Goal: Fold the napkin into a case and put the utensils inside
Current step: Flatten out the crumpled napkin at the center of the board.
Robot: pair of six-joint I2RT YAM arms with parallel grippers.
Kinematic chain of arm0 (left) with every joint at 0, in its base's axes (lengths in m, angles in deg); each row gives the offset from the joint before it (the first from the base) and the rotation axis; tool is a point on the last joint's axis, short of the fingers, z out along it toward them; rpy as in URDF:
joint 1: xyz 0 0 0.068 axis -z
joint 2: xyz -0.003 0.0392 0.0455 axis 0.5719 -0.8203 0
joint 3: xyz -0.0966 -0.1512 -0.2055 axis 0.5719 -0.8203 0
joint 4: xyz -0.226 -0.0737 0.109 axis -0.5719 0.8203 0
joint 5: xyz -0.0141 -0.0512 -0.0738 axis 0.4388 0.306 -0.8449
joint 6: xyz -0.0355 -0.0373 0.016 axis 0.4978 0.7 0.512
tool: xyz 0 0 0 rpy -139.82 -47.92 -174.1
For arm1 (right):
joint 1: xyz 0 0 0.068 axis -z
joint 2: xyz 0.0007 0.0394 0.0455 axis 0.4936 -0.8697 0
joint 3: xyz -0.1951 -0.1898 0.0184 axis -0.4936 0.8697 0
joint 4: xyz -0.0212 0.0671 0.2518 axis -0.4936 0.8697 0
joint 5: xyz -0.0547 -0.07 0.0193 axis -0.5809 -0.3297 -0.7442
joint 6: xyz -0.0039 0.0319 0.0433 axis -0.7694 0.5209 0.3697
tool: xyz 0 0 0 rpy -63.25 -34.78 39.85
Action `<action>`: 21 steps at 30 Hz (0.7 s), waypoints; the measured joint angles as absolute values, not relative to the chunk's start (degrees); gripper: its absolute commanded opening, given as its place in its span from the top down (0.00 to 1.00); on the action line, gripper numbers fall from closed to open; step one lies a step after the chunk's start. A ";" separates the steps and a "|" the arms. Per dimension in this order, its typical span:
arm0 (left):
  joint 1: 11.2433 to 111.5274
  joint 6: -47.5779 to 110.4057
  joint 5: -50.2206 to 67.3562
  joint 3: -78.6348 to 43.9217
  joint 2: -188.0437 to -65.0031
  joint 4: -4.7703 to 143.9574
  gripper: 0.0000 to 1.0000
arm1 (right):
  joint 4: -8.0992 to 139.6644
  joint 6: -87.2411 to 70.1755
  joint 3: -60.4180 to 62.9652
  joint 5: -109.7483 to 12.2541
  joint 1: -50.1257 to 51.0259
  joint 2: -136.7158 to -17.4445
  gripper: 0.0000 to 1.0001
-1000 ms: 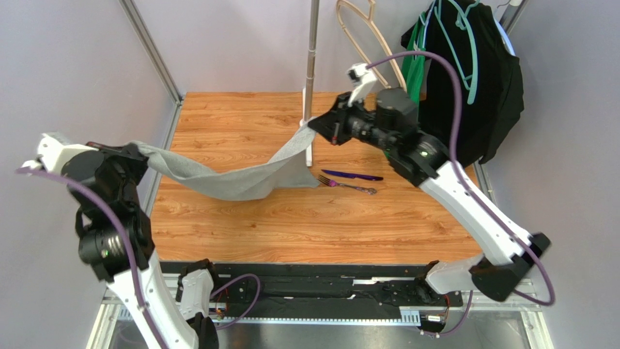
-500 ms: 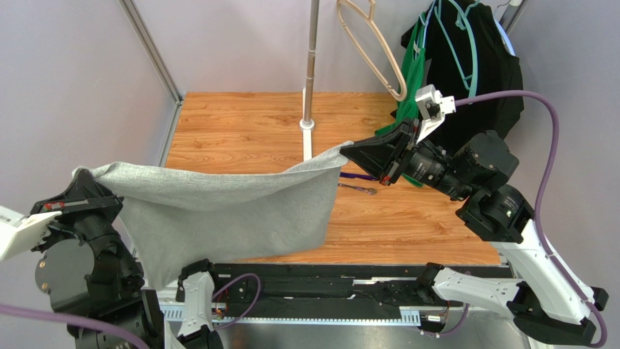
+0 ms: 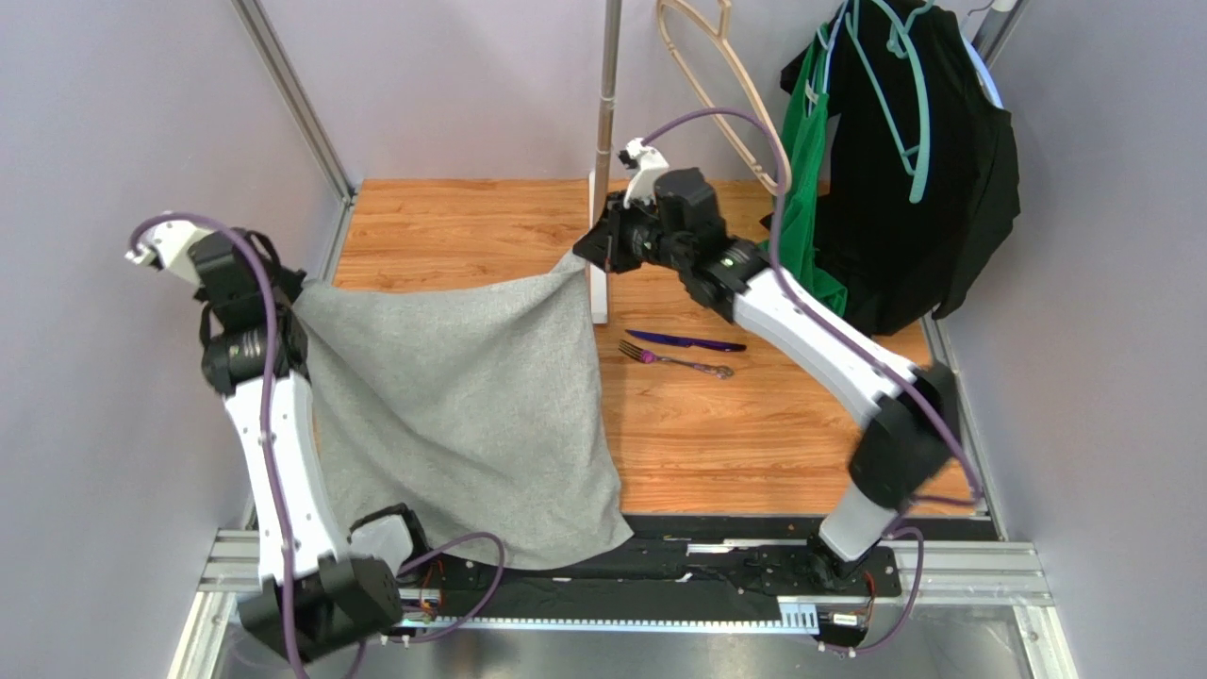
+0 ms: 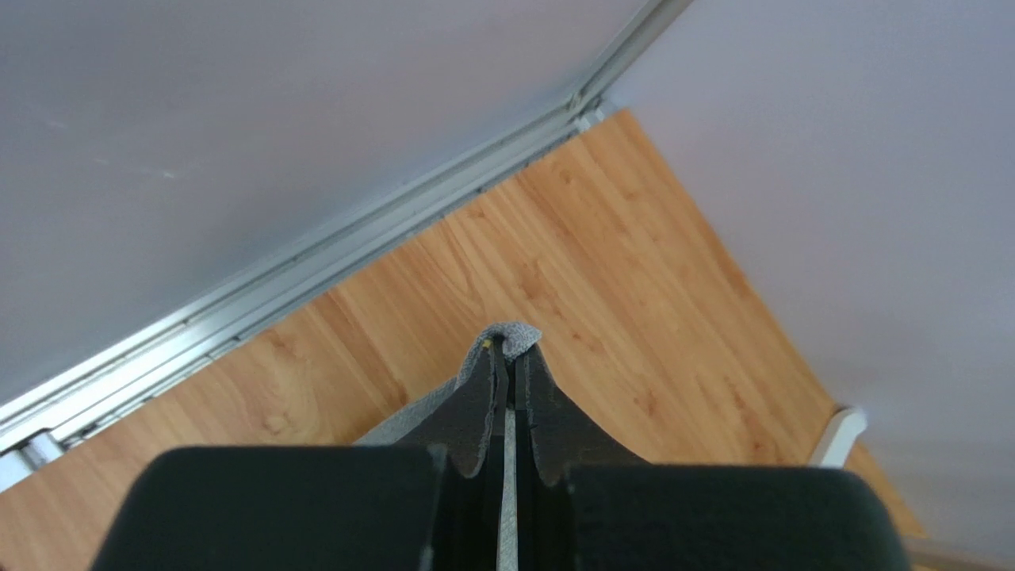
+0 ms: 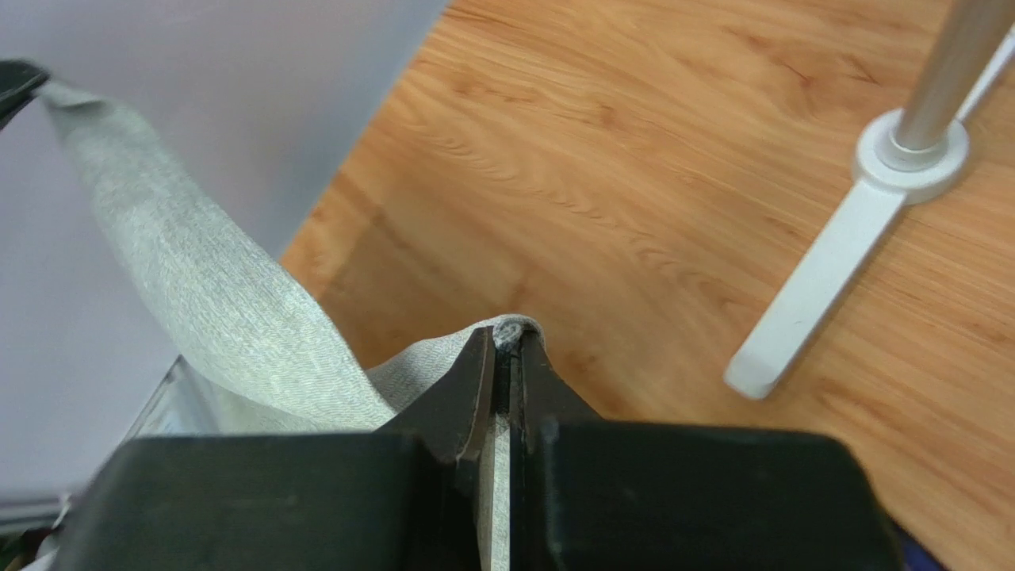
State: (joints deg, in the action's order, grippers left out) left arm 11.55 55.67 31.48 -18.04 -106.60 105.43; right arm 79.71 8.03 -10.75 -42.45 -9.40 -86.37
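Observation:
The grey napkin (image 3: 454,410) hangs from my two grippers over the left half of the table, and its near end droops past the front edge. My left gripper (image 3: 295,294) is shut on its far left corner, which pokes out as a grey tuft (image 4: 512,337) between the fingertips (image 4: 510,347). My right gripper (image 3: 584,256) is shut on the far right corner (image 5: 510,328), and the cloth (image 5: 215,309) trails away to the left. The utensils lie to the right of the napkin: a dark purple knife (image 3: 684,341) and a silvery fork (image 3: 677,361).
A metal pole on a white foot (image 3: 599,276) (image 5: 888,155) stands just behind my right gripper. At the back right hang a wooden hanger (image 3: 726,85), a green garment (image 3: 805,156) and a black garment (image 3: 935,170). Frame posts and walls border the table.
Both arms have swung lower. The napkin, hanging in the air before, still hangs over the table's left half.

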 measured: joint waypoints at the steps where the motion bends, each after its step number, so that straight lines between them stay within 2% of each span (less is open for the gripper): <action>1: 11.55 55.62 30.19 -20.10 -110.23 102.37 1.00 | 78.51 8.44 -12.13 -41.93 -7.53 -91.61 1.00; 6: 12.10 56.11 25.93 -24.77 -124.26 90.35 1.00 | 75.97 9.01 -24.58 -40.77 -2.78 -113.45 1.00; 10: 12.43 57.00 24.27 -24.18 -135.87 82.33 1.00 | 74.47 9.27 -33.87 -40.55 -1.91 -124.79 0.98; 11: 12.43 56.98 24.34 -23.27 -138.93 81.15 0.98 | 74.14 9.34 -35.32 -40.60 -1.95 -126.45 0.91; 12: 12.47 56.91 24.47 -22.06 -141.75 80.58 0.71 | 73.85 9.45 -36.69 -40.86 -2.02 -127.87 0.76; 13: 12.58 56.72 24.56 -20.25 -144.44 80.65 0.61 | 73.63 9.62 -38.14 -41.19 -2.13 -129.18 0.50; 14: 12.78 56.46 25.06 -17.39 -147.63 81.22 0.56 | 73.48 9.71 -39.97 -41.84 -2.15 -130.63 0.39; 15: 13.00 55.78 25.56 -14.63 -150.10 82.24 0.38 | 74.03 9.95 -42.33 -42.48 -2.19 -132.00 0.31; 18: 14.26 54.60 29.17 -4.23 -156.26 87.90 0.35 | 77.04 8.88 -53.39 -45.40 -2.63 -137.69 0.18; 21: 16.54 53.81 33.17 2.33 -157.31 94.02 0.34 | 79.12 7.96 -55.53 -47.68 -3.28 -138.19 0.15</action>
State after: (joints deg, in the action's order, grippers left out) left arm 16.54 53.81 33.17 2.33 -157.31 94.02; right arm 79.12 7.96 -55.53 -47.68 -3.28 -138.19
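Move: Both hands already pinch the far corners of the hanging napkin. The patch of board where the napkin is to lie centres some 14 cm right, 3 ahead and 32 below my left hand; from my right hand it is about 19 cm left, 3 back and 29 below. At that same depth, the fork is roughly 18 cm right and 2 back, the knife 19 right and 2 ahead, and the pole's foot 22 ahead and 4 right. I fling the held napkin edge forward and down with both hands together, each going about 20 cm out and nearly as far down, drifting slightly left, with the right corner heading for the pole's foot. Low over the board I open both grippers wide to let the corners go, still easing forward; my left hand tips down some 20 degrees and lifts a few centimetres at the end. ##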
